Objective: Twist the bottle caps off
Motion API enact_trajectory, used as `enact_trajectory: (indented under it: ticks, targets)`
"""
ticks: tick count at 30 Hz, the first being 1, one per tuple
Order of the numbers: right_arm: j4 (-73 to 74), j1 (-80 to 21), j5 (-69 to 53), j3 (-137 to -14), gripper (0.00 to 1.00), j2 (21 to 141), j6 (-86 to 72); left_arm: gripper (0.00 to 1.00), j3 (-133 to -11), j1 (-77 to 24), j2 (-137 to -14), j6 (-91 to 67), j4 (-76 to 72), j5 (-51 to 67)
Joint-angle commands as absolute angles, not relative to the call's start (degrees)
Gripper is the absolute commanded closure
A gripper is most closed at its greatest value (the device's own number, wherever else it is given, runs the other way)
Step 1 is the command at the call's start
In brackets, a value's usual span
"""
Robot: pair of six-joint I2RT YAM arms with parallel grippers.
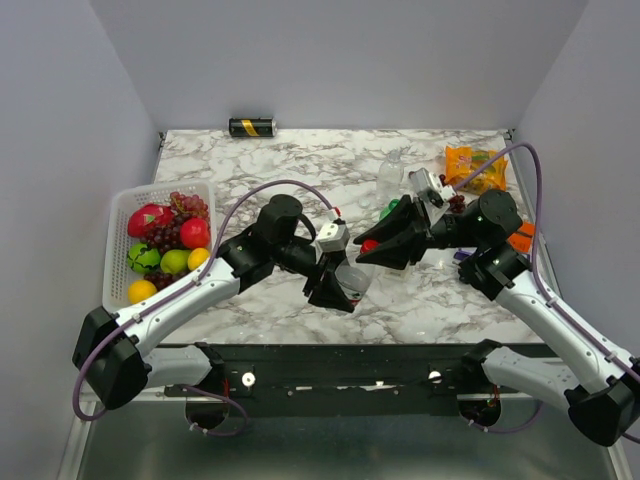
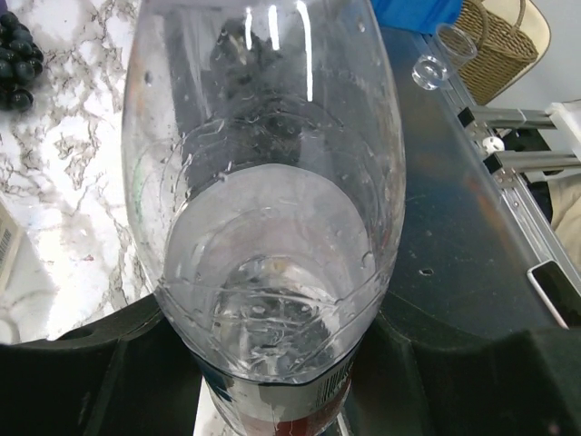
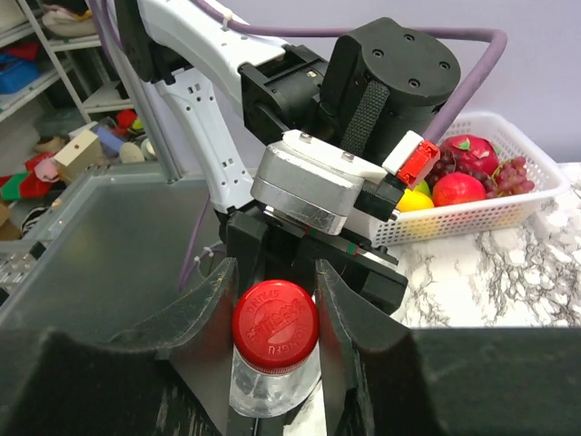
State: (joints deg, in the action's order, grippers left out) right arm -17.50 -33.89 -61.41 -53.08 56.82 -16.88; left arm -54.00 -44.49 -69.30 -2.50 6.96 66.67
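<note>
A clear bottle (image 1: 356,279) with a red-and-dark label lies tilted above the table's near middle, and my left gripper (image 1: 331,286) is shut on its body. In the left wrist view this bottle (image 2: 263,182) fills the frame, base away from the camera, with the left gripper (image 2: 272,386) clamped round the labelled part. My right gripper (image 1: 373,250) is shut on the bottle's red cap (image 1: 369,245). The right wrist view shows the red cap (image 3: 275,325) squeezed between both fingers of the right gripper (image 3: 275,282). Behind stand another clear bottle (image 1: 391,175) and a small green bottle (image 1: 390,208).
A white basket (image 1: 113,255) of fruit sits at the left. A black-and-gold can (image 1: 252,127) lies at the back edge. An orange snack bag (image 1: 474,166) lies at the back right. The dark rail (image 1: 340,362) runs along the table's front.
</note>
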Motion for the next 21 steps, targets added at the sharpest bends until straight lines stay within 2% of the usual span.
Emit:
enact_trajectory:
  ticks: [1, 3, 4, 10, 11, 12, 17, 21]
  targets:
    - [-12.2, -34.0, -64.4, -52.5, 0.80, 56.9, -13.5, 0.65, -59.1, -44.9, -68.3, -1.3, 5.4, 65.1]
    - [-10.2, -33.9, -60.3, -53.0, 0.63, 55.5, -13.6, 0.65, -59.6, -45.0, -68.1, 1.2, 8.2, 58.2]
    - [-9.5, -33.9, -59.2, -53.2, 0.47, 54.9, -13.4, 0.65, -59.7, -45.0, -68.1, 1.9, 9.1, 56.3]
    - [-4.8, -33.8, -53.0, -53.4, 0.39, 51.7, -11.6, 0.66, -58.6, -45.4, -67.0, 3.5, 9.4, 46.5]
    - [-4.3, -33.8, -52.0, -53.4, 0.14, 51.1, -11.5, 0.66, -58.4, -45.4, -66.4, 3.6, 9.3, 44.8]
    - [-3.3, -33.8, -49.7, -53.0, 0.08, 50.5, -11.2, 0.66, -58.0, -45.4, -66.1, 3.6, 9.1, 43.3]
    - [-0.7, -33.8, -38.5, -52.4, 0.08, 47.6, -12.0, 0.67, -56.8, -46.3, -64.2, 2.6, 8.2, 27.6]
    - [-0.2, -33.9, -22.9, -51.7, 0.11, 45.4, -16.2, 0.67, -55.9, -47.5, -64.2, 1.5, 7.6, 19.8]
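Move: The right fingers are still around the red cap, right at their pinch point; the clear bottle under it is held by the left hand, whose hand point has the cap about 4 cm ahead, 6 cm to its right and 11 cm above. From the right hand, the white bottle stands some 11 cm ahead, 9 cm right, and the green bottle roughly 18 cm ahead, 7 cm right, both nearly 30 cm lower. The right fingers let go of the red cap, spreading from half open to wide, and the right hand eases forward and to its right, about 4 cm in all, while turning some 20 degrees clockwise. The left hand, after a brief hold, keeps its grip on the bottle and swings it forward about 8 cm, turning close to 30 degrees counter-clockwise and tilting as it goes. ##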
